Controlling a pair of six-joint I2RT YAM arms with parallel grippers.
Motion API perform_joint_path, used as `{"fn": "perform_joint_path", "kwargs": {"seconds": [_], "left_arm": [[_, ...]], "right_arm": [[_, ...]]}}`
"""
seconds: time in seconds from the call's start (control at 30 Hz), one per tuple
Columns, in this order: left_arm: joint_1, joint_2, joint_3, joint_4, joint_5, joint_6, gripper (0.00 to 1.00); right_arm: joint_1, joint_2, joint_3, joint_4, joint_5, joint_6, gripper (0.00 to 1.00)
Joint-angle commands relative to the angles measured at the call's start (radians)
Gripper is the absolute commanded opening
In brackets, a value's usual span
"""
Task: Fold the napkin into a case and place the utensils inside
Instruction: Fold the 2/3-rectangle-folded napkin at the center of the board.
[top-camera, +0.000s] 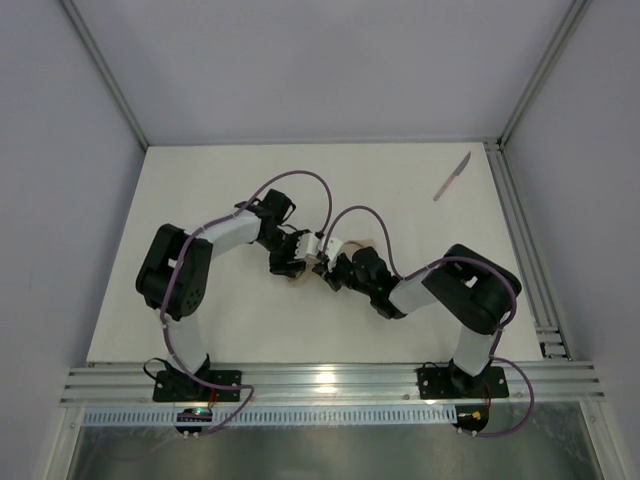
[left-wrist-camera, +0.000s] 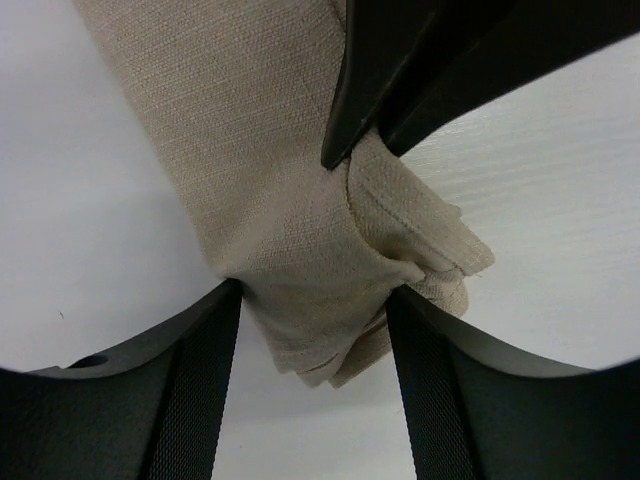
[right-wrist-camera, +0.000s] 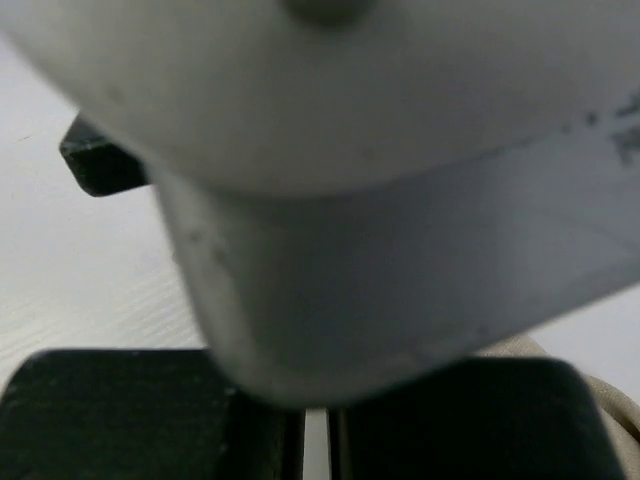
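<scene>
The napkin (left-wrist-camera: 270, 180), a beige cloth folded into a narrow tapered case, lies on the white table. Its layered end sits between my left gripper's (left-wrist-camera: 313, 290) fingers (left-wrist-camera: 200, 380), which are closing on both its sides. From above, only slivers of the napkin (top-camera: 297, 281) show under the two wrists. My left gripper (top-camera: 290, 265) and right gripper (top-camera: 330, 275) meet over it at mid-table. The right gripper's dark fingers (left-wrist-camera: 420, 70) pinch a fold of the cloth. In its own view the right gripper (right-wrist-camera: 317, 440) is shut, with nothing visible between the jaws. A knife (top-camera: 452, 177) with a pinkish handle lies far back right.
The left arm's pale wrist body (right-wrist-camera: 380, 200) fills most of the right wrist view. An aluminium rail (top-camera: 520, 230) runs along the table's right edge, another along the front (top-camera: 330, 380). Enclosure walls stand at the back and sides.
</scene>
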Motion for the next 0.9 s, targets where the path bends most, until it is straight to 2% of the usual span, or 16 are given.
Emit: {"fn": "perform_joint_path", "kwargs": {"seconds": [0.0,0.07,0.1,0.13,0.17,0.3,0.33,0.4,0.47,0.57,0.67,0.7,0.8,0.87], "left_arm": [[-0.015,0.018,0.035,0.060,-0.033,-0.045,0.61],[-0.013,0.026,0.049,0.071,-0.033,-0.068,0.52],[-0.013,0.032,0.059,0.051,-0.033,-0.068,0.42],[-0.015,0.044,0.072,0.039,-0.030,-0.074,0.22],[-0.015,0.049,0.087,0.031,-0.030,-0.078,0.17],[-0.013,0.046,0.084,0.022,-0.029,-0.076,0.10],[-0.015,0.044,0.084,0.023,-0.029,-0.084,0.03],[-0.013,0.040,0.075,0.039,-0.049,-0.119,0.00],[-0.013,0.017,0.052,0.121,-0.076,-0.201,0.00],[-0.012,-0.058,-0.035,0.314,-0.133,-0.327,0.00],[-0.012,-0.100,-0.120,0.441,-0.162,-0.372,0.00],[-0.012,-0.105,-0.129,0.445,-0.162,-0.377,0.00],[-0.012,-0.108,-0.143,0.441,-0.158,-0.375,0.00],[-0.013,-0.114,-0.167,0.465,-0.151,-0.380,0.00]], "right_arm": [[0.004,-0.042,0.009,0.115,-0.029,0.006,0.04],[0.004,-0.044,0.005,0.123,-0.033,0.010,0.04],[0.004,-0.044,0.002,0.126,-0.033,0.013,0.04],[0.002,-0.046,0.000,0.125,-0.036,0.013,0.04],[0.002,-0.047,0.000,0.122,-0.036,0.013,0.04],[-0.001,-0.049,-0.004,0.115,-0.032,0.008,0.04],[-0.007,-0.052,-0.006,0.105,-0.035,0.008,0.04],[-0.009,-0.061,-0.008,0.089,-0.041,0.002,0.04],[-0.010,-0.069,-0.011,0.062,-0.050,-0.009,0.04],[-0.012,-0.084,-0.008,0.023,-0.059,-0.020,0.05],[-0.010,-0.093,-0.006,-0.021,-0.076,-0.009,0.27],[-0.010,-0.110,-0.011,-0.026,-0.075,-0.007,0.41],[-0.016,-0.168,-0.041,-0.038,-0.073,0.016,0.53],[-0.016,-0.200,-0.057,-0.055,-0.081,0.020,0.55]]}}
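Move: The napkin's near-left end already lies between the left hand's open fingers, about 1 cm ahead and 1 cm to the right, practically at fingertip height. The napkin's middle is some 10 cm to the right of that hand, 3 cm ahead and 1 cm below it. From the right hand, which still pinches a raised fold, the napkin end is about 4 cm to the left, level fore and aft and 3 cm lower; the napkin's middle is about 6 cm right, 2 cm ahead and 4 cm below. The left fingers shut on the napkin's end and pinch it, while the hand shifts about 3 cm forward, low over the board, and late on turns nearly 20 degrees counter-clockwise. The right hand keeps its pinch almost still until the left has its grip, then opens about halfway, lets go of the fold, and lifts some 2 cm while drawing back about 1 cm. ##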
